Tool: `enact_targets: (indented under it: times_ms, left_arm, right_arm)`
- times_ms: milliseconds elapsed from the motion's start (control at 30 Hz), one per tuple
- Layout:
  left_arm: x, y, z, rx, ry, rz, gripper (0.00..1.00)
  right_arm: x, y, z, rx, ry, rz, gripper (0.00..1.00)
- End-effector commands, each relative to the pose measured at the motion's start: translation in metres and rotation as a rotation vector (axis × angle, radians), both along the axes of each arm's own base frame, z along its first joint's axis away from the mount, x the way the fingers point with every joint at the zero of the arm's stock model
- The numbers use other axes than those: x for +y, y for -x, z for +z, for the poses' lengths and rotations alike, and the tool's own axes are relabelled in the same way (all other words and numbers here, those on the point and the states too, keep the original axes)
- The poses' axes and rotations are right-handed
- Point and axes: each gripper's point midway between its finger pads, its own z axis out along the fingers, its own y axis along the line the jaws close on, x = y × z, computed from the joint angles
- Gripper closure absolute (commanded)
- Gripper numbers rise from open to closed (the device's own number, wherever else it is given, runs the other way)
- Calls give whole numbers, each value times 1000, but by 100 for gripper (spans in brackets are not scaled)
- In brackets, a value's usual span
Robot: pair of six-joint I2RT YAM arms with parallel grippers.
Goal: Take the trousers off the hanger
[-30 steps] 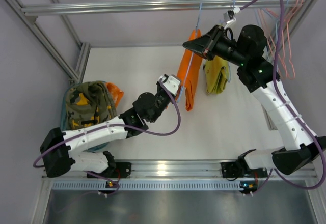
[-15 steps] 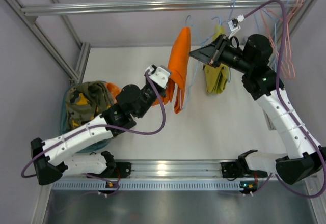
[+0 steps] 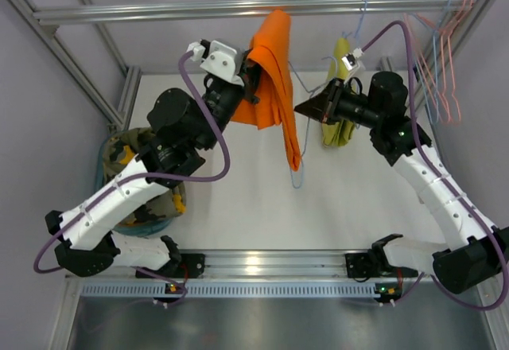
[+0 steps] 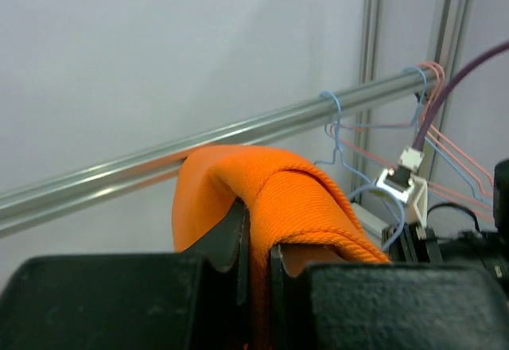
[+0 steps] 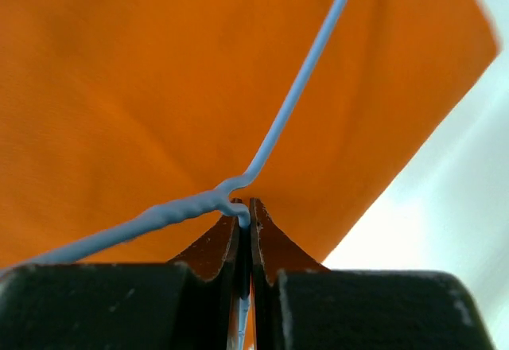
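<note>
The orange trousers [image 3: 274, 64] are lifted high near the rail, and my left gripper [image 3: 253, 79] is shut on a fold of them. From there the cloth drapes down to the right. In the left wrist view the orange trousers [image 4: 278, 191] bulge over the left gripper [image 4: 258, 246]. The light-blue wire hanger [image 3: 297, 176] runs along the cloth's right edge, its lower end showing below the hem. My right gripper [image 3: 306, 107] is shut on its wire. The right wrist view shows the hanger [image 5: 294, 99] pinched in the right gripper [image 5: 245, 223] in front of the orange trousers [image 5: 159, 87].
A yellow-green garment [image 3: 338, 123] hangs just behind the right gripper. Pink hangers [image 3: 441, 56] crowd the rail's right end. The metal rail [image 3: 159, 9] spans the back. A camouflage garment [image 3: 119, 153] lies in a basket at the left, partly under my left arm.
My left gripper has swung up and left toward the rail, pulling the trousers with it. The right gripper has dropped a little with the hanger, which now hangs lower.
</note>
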Motion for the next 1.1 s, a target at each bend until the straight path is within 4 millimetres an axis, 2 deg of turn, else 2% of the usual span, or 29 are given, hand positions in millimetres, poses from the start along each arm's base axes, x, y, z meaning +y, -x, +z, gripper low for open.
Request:
enact_targets:
  times_ms: [0, 67, 100, 267, 367, 400, 433, 467, 533, 567, 633, 667, 733, 767, 800, 833, 867, 933, 1000, 1033, 1067]
  left_arm:
    - [64, 34, 117, -205, 330, 16, 100]
    - [72, 33, 126, -220, 341, 37, 100]
    - [82, 33, 134, -235, 357, 60, 100]
    - [114, 32, 146, -271, 380, 134, 100]
    - [140, 29, 149, -271, 402, 187, 100]
    - [155, 25, 149, -273, 405, 230, 100]
    - [162, 25, 149, -269, 420, 238, 100]
    - [180, 26, 147, -273, 419, 280, 100]
    - [197, 31, 144, -273, 434, 305, 100]
    - [218, 39, 145, -289, 447, 354, 100]
    - [238, 45, 142, -277, 472, 393, 100]
    - [262, 58, 144, -305, 485, 460, 100]
    - [283, 71, 140, -323, 482, 528, 100]
    - [296, 88, 138, -342, 489, 563, 100]
    - [311, 97, 134, -359, 476, 639, 100]
    - [319, 105, 130, -364, 457, 683, 100]
    - [331, 122, 124, -389, 443, 748, 100]
    - [341, 140, 113, -416, 383, 830, 100]
    - [355, 156, 91, -424, 311, 959, 100]
    - [361, 174, 82, -438, 306, 1004, 100]
    - [367, 183, 72, -444, 271, 1080, 100]
  right_arm:
    - [-5, 5, 8, -112, 34, 5, 100]
    - [-6, 7, 7, -118, 45, 7, 100]
    - [-7, 7, 4, -114, 49, 4, 100]
    - [-10, 14, 2, -131, 72, 12, 100]
    - [-12, 18, 4, -144, 82, 24, 100]
    - [-12, 21, 5, -145, 87, 29, 100]
    - [-11, 22, 6, -158, 92, 40, 100]
    - [-12, 25, 10, -169, 91, 43, 100]
    - [-13, 27, 11, -182, 103, 49, 100]
    - [-14, 29, 15, -196, 102, 49, 100]
    - [-16, 31, 16, -205, 108, 48, 100]
    - [-16, 32, 19, -217, 108, 50, 100]
    - [-16, 33, 21, -225, 114, 53, 100]
    - [-17, 34, 22, -226, 116, 53, 100]
    - [-18, 35, 24, -233, 116, 53, 100]
    - [-17, 35, 24, -238, 119, 57, 100]
    - [-18, 36, 26, -243, 120, 56, 100]
    - [-18, 36, 25, -243, 120, 57, 100]
    - [-18, 37, 26, -243, 119, 59, 100]
    - [-18, 37, 25, -241, 117, 60, 100]
    - [-17, 38, 26, -245, 116, 63, 100]
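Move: The laundry basket I carry the orange trousers towards lies about 42 cm to the left of my left hand, 4 cm nearer my base and roughly 50 cm below. The bare blue hanger is some 16 cm to that hand's right, level with it and about 27 cm lower. From my right hand, which holds the hanger, the basket is about 60 cm left, 6 cm back and 32 cm down; the green trousers hang 13 cm right and 13 cm ahead. I swing the orange trousers, still pinched in my left hand and already clear of the hanger, left towards the basket side: up about 8 cm first, then some 36 cm left, speeding up and curving back towards my base while the hand turns roughly 55 degrees counter-clockwise. My right hand keeps its pinch on the hanger neck and eases back and left a few centimetres. ##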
